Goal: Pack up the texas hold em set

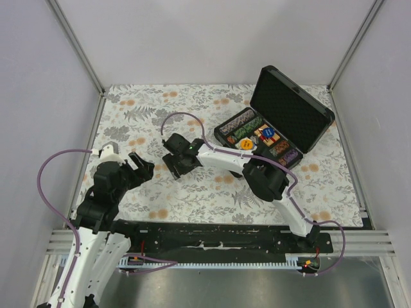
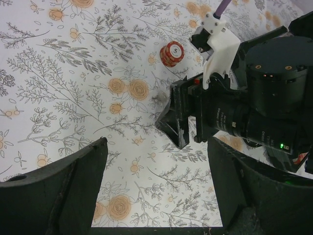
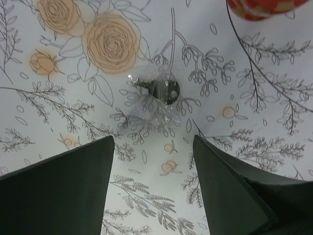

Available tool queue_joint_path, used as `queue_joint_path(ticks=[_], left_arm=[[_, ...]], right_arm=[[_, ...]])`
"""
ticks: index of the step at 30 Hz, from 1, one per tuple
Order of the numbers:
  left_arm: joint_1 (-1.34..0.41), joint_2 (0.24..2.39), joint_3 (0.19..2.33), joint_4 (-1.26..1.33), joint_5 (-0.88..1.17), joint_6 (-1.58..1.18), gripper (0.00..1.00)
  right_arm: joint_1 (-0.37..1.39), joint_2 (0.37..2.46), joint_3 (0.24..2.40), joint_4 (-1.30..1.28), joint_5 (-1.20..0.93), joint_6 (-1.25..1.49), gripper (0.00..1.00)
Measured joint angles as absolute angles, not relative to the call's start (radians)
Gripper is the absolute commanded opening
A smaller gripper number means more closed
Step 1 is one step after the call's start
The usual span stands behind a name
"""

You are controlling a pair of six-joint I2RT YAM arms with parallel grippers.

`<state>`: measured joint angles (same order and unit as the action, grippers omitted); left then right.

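Observation:
The black hard case (image 1: pixel 293 106) stands open at the back right, its tray (image 1: pixel 257 135) holding multicoloured chip rows, card decks and a yellow disc. A small stack of reddish chips (image 2: pixel 172 54) lies on the floral cloth; its edge shows at the top of the right wrist view (image 3: pixel 261 7). A small dark key in a clear bag (image 3: pixel 159 91) lies just ahead of my right gripper (image 3: pixel 154 191), which is open and low over the cloth. My left gripper (image 2: pixel 156 191) is open and empty, facing the right gripper (image 2: pixel 172 122) from close by.
Grey walls and metal posts (image 1: pixel 77 45) bound the floral cloth (image 1: pixel 192 199). A purple cable (image 1: pixel 183 117) loops over the right arm. The two grippers (image 1: pixel 157 165) sit close together at left of centre.

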<state>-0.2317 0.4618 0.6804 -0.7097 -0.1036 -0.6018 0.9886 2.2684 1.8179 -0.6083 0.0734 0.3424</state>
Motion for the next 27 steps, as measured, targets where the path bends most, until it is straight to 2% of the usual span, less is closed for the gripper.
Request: queue_joint_path(ticks=[4,7,13,15,27], left_arm=[[-0.234,0.462,0.68,-0.71,-0.104,-0.602,0.88],[-0.234,0.462,0.68,-0.71,-0.104,-0.602,0.88],[-0.234,0.462,0.68,-0.71,-0.105,-0.602,0.88],[-0.234,0.462,0.68,-0.71,-0.107,-0.602,0.88],[-0.237,0.462,0.68,-0.71,-0.107,-0.602,0.88]], right_arm=[[0.991,2.31,1.876,-0.581,0.088,0.31,0.72],[0.991,2.342,1.915,-0.562,0.107,0.285,0.65],[0.991,2.373,1.954,-0.555,0.134,0.26,0.35],[0.991,2.373,1.954,-0.557,0.135,0.262,0.29],[0.992,2.326,1.916,-0.606,0.235,0.271,0.29]])
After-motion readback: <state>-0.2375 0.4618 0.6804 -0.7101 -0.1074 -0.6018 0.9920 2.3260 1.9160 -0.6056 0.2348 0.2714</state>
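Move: A small clear plastic bag with a dark piece in it lies about 3 cm ahead of my right hand and 2 cm to its left, 1 cm below my fingertips. The red chip stack stands some 11 cm ahead of that hand and about 1 cm to its left; the case handle is roughly 4 cm ahead and 19 cm to its right. From my left hand the bag is about 10 cm ahead, 9 cm to the right and 18 cm down. Skimming low over the tablecloth, I slide my open right hand about 4 cm forward and left onto the plastic bag, the fingers tipping slightly more upright on the way. There I halt and close the fingers, pinching the bag between the tips. Keeping that pinch, I draw off to the right, back towards the case side, just starting to rise. ##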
